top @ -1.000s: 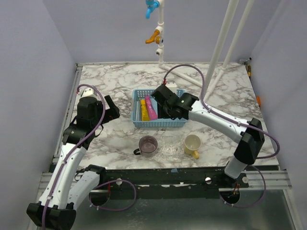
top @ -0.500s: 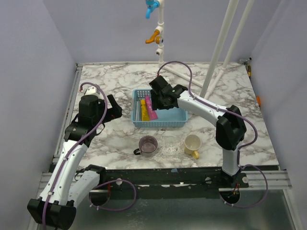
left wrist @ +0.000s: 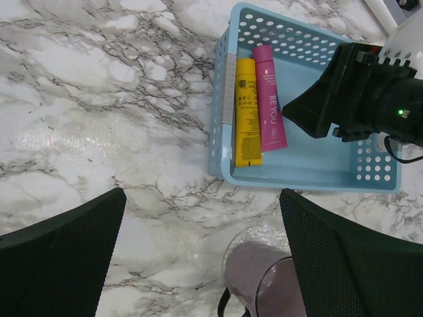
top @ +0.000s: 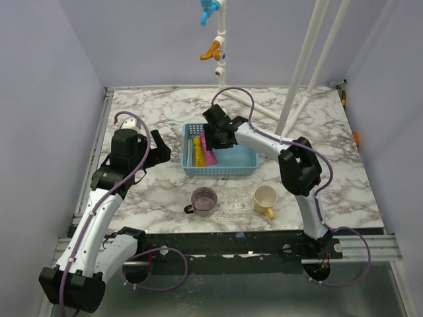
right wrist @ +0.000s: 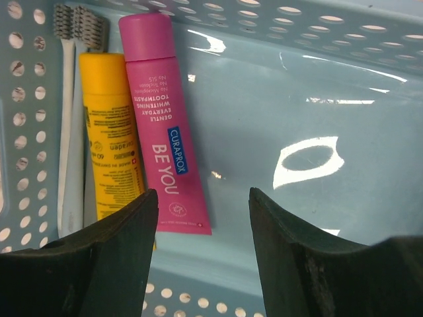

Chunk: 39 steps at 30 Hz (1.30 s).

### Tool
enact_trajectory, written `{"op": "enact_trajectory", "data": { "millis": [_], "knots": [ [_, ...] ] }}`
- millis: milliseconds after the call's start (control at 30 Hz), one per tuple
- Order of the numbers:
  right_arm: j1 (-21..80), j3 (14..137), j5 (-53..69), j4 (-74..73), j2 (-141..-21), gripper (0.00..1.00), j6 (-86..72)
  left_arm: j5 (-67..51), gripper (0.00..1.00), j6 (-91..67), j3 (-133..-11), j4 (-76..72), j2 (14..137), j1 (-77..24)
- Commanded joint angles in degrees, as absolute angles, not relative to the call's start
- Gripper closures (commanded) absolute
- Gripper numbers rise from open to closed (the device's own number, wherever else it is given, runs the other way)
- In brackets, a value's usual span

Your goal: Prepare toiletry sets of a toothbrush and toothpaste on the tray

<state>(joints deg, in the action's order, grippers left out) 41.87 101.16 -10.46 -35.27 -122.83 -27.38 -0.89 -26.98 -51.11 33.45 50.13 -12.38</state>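
Note:
A magenta-pink toothpaste tube [right wrist: 162, 119] and a yellow tube [right wrist: 112, 132] lie side by side at the left end of the light-blue mesh basket [top: 238, 158]. White toothbrushes [right wrist: 66, 112] lie against the basket's left wall, beside the yellow tube. My right gripper [right wrist: 201, 211] is open and empty, low inside the basket, just right of the pink tube [top: 207, 148]. My left gripper [left wrist: 201, 198] is open and empty, above the marble left of the basket [left wrist: 310, 168]. The clear tray shows only as a faint sheen [top: 232, 203] between the two mugs.
A purple mug [top: 203, 200] and a yellow mug [top: 265, 200] stand on the marble in front of the basket. White pipes [top: 307, 59] rise at the back right. A tap fitting [top: 216, 39] hangs over the back edge.
My right gripper has swung left across the basket, from its right half to just beside the tubes. My left gripper has edged a little toward the basket.

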Motion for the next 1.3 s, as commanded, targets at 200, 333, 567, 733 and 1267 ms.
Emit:
{"op": "enact_trajectory", "data": {
  "millis": [200,333,567,733,1267],
  "knots": [
    [40.58,104.75,-6.36,-32.28,-128.85,0.39,-26.10,-1.77,0.01,-26.28,-52.12,32.91,50.91,-12.09],
    [40.61,105.72,-4.65,-31.76,-130.31,0.39,-25.87,-1.71,0.01,-26.28,-52.21,32.98,51.00,-12.04],
    [40.56,105.57,-2.86,-31.09,-131.66,0.40,-25.78,-1.79,0.01,-26.28,-52.28,33.11,51.09,-11.98],
    [40.60,105.12,-2.67,-31.13,-131.92,0.43,-25.36,-1.87,0.01,-26.28,-52.37,33.13,51.15,-11.95],
    [40.68,100.39,-3.51,-31.16,-128.42,0.78,-24.83,-1.99,0.01,-26.37,-52.21,33.13,51.06,-11.98]
  ]
}}
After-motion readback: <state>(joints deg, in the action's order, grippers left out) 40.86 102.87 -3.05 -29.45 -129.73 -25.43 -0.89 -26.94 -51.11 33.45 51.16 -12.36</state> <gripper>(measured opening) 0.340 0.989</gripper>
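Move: The pink toothpaste in the blue basket has its middle some 4 cm ahead of the right hand, 3 cm to its left and 5 cm below. The yellow toothpaste lies beside it, about 7 cm left of the hand and 3 cm ahead, with the toothbrushes beyond at about 10 cm left and 4 cm ahead, both equally low. From the left hand the pink toothpaste is roughly 16 cm ahead, 15 cm right and 19 cm down. The pink toothpaste is pinched across its body, nearer its flat end than its cap. The right hand sinks about 3 cm towards it, then slides some 2 cm left, going down about another centimetre. Its half-open fingers come astride the tube and, with the hand nearly still, close on its two sides. ##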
